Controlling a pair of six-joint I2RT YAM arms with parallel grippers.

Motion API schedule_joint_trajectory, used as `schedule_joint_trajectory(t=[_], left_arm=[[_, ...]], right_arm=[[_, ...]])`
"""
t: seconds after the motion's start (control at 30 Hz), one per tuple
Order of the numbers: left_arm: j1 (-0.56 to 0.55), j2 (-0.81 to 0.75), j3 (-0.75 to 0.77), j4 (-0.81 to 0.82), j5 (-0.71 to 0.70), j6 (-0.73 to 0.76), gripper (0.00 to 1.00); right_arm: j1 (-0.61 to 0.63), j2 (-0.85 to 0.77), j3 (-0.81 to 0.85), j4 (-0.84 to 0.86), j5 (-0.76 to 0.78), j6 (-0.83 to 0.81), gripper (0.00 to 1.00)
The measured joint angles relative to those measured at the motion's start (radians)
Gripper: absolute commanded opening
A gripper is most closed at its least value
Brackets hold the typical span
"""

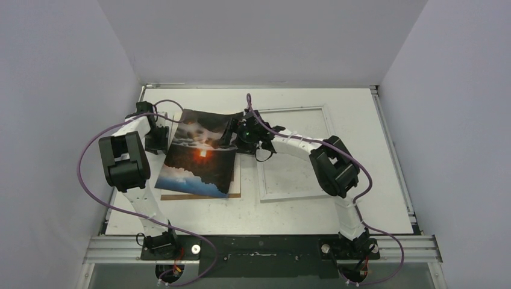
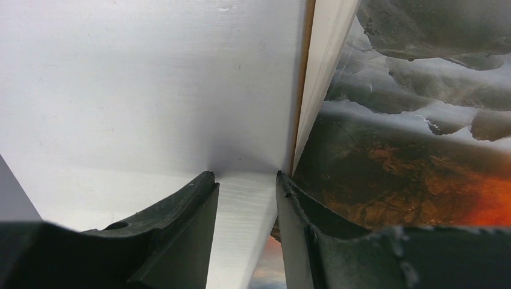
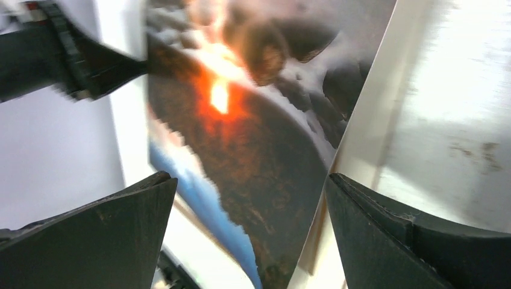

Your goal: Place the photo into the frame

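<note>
The photo (image 1: 199, 159), a dark sunset print, is raised and bowed left of the table's centre. It lies partly over a brown backing board (image 1: 199, 196). My left gripper (image 1: 161, 137) is at its left edge. In the left wrist view the white table top fills the gap between the fingers (image 2: 246, 174), which are partly open, and the picture side (image 2: 410, 150) shows to the right. My right gripper (image 1: 232, 137) stands wide open at the print's upper right edge, and that edge (image 3: 265, 138) runs between the tips (image 3: 250, 177). The white frame (image 1: 293, 108) lies flat to the right.
The right arm's forearm (image 1: 295, 144) stretches across the frame's left side. The backing board's thin brown edge (image 2: 304, 72) shows beside the print. Grey enclosure walls (image 1: 60, 90) close in the table on the left, back and right. A metal rail (image 1: 259, 247) runs along the near edge.
</note>
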Motion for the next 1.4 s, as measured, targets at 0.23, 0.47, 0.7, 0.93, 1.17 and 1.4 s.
schedule_joint_trajectory(t=[0.23,0.47,0.7,0.93,1.17,1.4], left_arm=[[-0.002,-0.001,-0.002,0.000,0.012,-0.001,0.39],[-0.002,-0.005,-0.007,0.001,0.019,-0.002,0.39],[-0.002,-0.008,-0.012,0.004,0.020,-0.001,0.39],[-0.002,-0.013,-0.018,0.004,0.026,-0.001,0.38],[-0.002,-0.013,-0.019,0.003,0.031,-0.001,0.38],[-0.002,-0.013,-0.019,-0.006,0.047,-0.001,0.38]], right_arm=[[0.014,-0.099,-0.095,0.310,-0.144,0.065,0.98],[0.022,-0.095,-0.156,0.487,-0.217,0.154,0.96],[0.023,-0.038,-0.159,0.493,-0.226,0.178,0.95],[0.029,-0.038,-0.114,0.377,-0.202,0.111,0.91],[0.031,-0.043,-0.182,0.368,-0.181,0.101,0.68],[0.035,-0.081,-0.202,0.338,-0.156,0.073,0.38]])
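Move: The photo's middle lies about 10 cm to the right hand's left, 2 cm nearer the base and 6 cm below; its right edge is already beside the lower of the two spread fingers. The backboard under it centres some 9 cm left and 4 cm back, 7 cm below the hand; the empty frame is 25 cm to the right, 3 cm back and 8 cm below. From the left hand, the photo's middle is about 16 cm right, 1 cm back and at its own height. The photo's right edge is taken between the right fingers: that hand sweeps up about 9 cm while going left and back, tipping its fingertips up some 25 degrees, then sinks about 7 cm, easing back and to the right, and from wide open closes to about half around the edge. The left fingers keep against the backboard's left edge, nudging right 1 cm. ##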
